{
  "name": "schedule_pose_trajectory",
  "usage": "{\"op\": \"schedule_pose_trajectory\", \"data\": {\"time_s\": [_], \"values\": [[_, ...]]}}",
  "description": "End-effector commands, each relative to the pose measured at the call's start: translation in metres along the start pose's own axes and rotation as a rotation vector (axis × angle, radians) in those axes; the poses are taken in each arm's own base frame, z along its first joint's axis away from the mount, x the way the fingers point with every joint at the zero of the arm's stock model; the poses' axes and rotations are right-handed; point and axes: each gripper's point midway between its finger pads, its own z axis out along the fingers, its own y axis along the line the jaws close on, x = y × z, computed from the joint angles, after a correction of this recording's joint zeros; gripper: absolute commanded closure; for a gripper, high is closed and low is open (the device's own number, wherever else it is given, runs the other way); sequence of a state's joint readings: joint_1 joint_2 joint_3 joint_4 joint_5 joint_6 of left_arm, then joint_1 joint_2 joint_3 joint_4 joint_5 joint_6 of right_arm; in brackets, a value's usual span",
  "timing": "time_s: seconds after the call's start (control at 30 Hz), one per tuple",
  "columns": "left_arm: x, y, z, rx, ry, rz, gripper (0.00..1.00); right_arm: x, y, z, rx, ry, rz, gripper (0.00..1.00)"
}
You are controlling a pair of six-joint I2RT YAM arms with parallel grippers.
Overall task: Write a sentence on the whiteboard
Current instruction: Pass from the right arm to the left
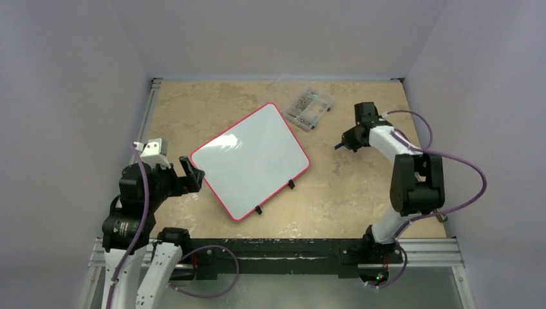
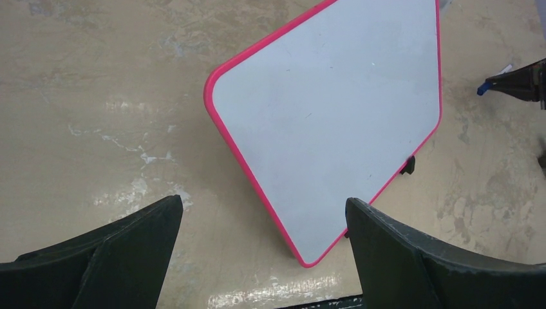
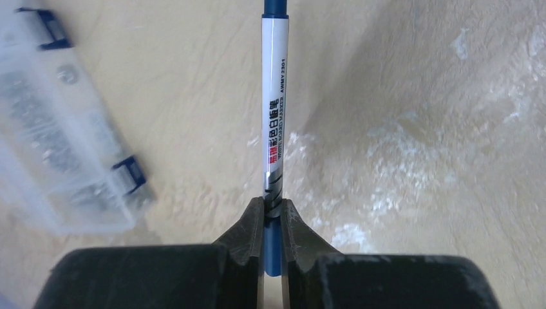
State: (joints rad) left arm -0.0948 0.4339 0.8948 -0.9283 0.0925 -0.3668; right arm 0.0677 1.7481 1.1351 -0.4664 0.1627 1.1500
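Note:
The whiteboard (image 1: 251, 161) lies tilted at mid-table, white with a red rim and small black feet. Its face (image 2: 335, 116) is blank; no sentence is in view. My left gripper (image 1: 193, 172) hovers at the board's left corner, jaws wide open with nothing between them (image 2: 264, 206). My right gripper (image 1: 348, 143) is to the right of the board, apart from it, shut on a white-and-blue marker (image 3: 275, 96). The fingers (image 3: 248, 225) pinch the marker's rear end, and its blue tip (image 1: 337, 147) points toward the board.
A small clear plastic box of screws (image 1: 310, 108) sits just right of the board's far corner, close to the right gripper; it shows blurred at the left of the right wrist view (image 3: 58, 148). Grey walls enclose the beige tabletop (image 1: 193, 109).

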Motion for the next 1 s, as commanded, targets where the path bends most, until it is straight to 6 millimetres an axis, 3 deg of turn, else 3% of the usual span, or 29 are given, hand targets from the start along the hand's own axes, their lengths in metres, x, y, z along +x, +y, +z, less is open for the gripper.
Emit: {"op": "schedule_pose_trajectory", "data": {"time_s": [0.0,0.17,0.4,0.6,0.8,0.97], "values": [[-0.012,-0.027,0.004,0.129,0.021,0.003,0.00,-0.015,0.026,-0.054,-0.199,-0.054,-0.017,1.00],[-0.033,-0.061,-0.004,0.293,-0.020,-0.022,0.00,-0.024,0.025,-0.103,-0.314,-0.120,-0.085,1.00],[-0.061,-0.098,-0.012,0.458,-0.041,-0.057,0.00,-0.012,0.025,-0.161,-0.523,-0.107,-0.102,1.00],[-0.083,-0.126,0.003,0.547,-0.047,-0.125,0.00,0.000,0.034,-0.211,-0.739,-0.078,-0.097,1.00],[-0.098,-0.179,0.022,0.619,-0.041,-0.069,0.00,0.007,0.053,-0.249,-0.877,-0.077,-0.121,1.00],[-0.097,-0.222,0.035,0.722,-0.046,-0.017,0.04,0.033,0.080,-0.275,-1.003,-0.044,-0.176,1.00]]}}
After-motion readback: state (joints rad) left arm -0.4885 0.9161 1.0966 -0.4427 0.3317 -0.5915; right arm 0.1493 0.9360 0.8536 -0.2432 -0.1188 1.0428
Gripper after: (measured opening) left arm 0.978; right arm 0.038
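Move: The marker I'm after with my left hand is in my right gripper, its middle about 25 cm ahead of my left hand, 56 cm to the right and 19 cm lower. The whiteboard's middle lies some 16 cm ahead of the left hand, 15 cm right and 23 cm down. From my right hand, the left gripper is about 54 cm left, 23 cm back and 20 cm higher; the parts box is 17 cm ahead, 13 cm left and 3 cm lower. I keep the marker pinched near its blue end and lift it with my right hand about 22 cm, drawing back and then also left, while tipping those fingers up some 40 degrees from pointing down and turning them counter-clockwise. My left hand, fingers still wide open, swings right about 16 cm, also rising and reaching forward, turning clockwise and rolling its left side down, in over the whiteboard towards the marker. ##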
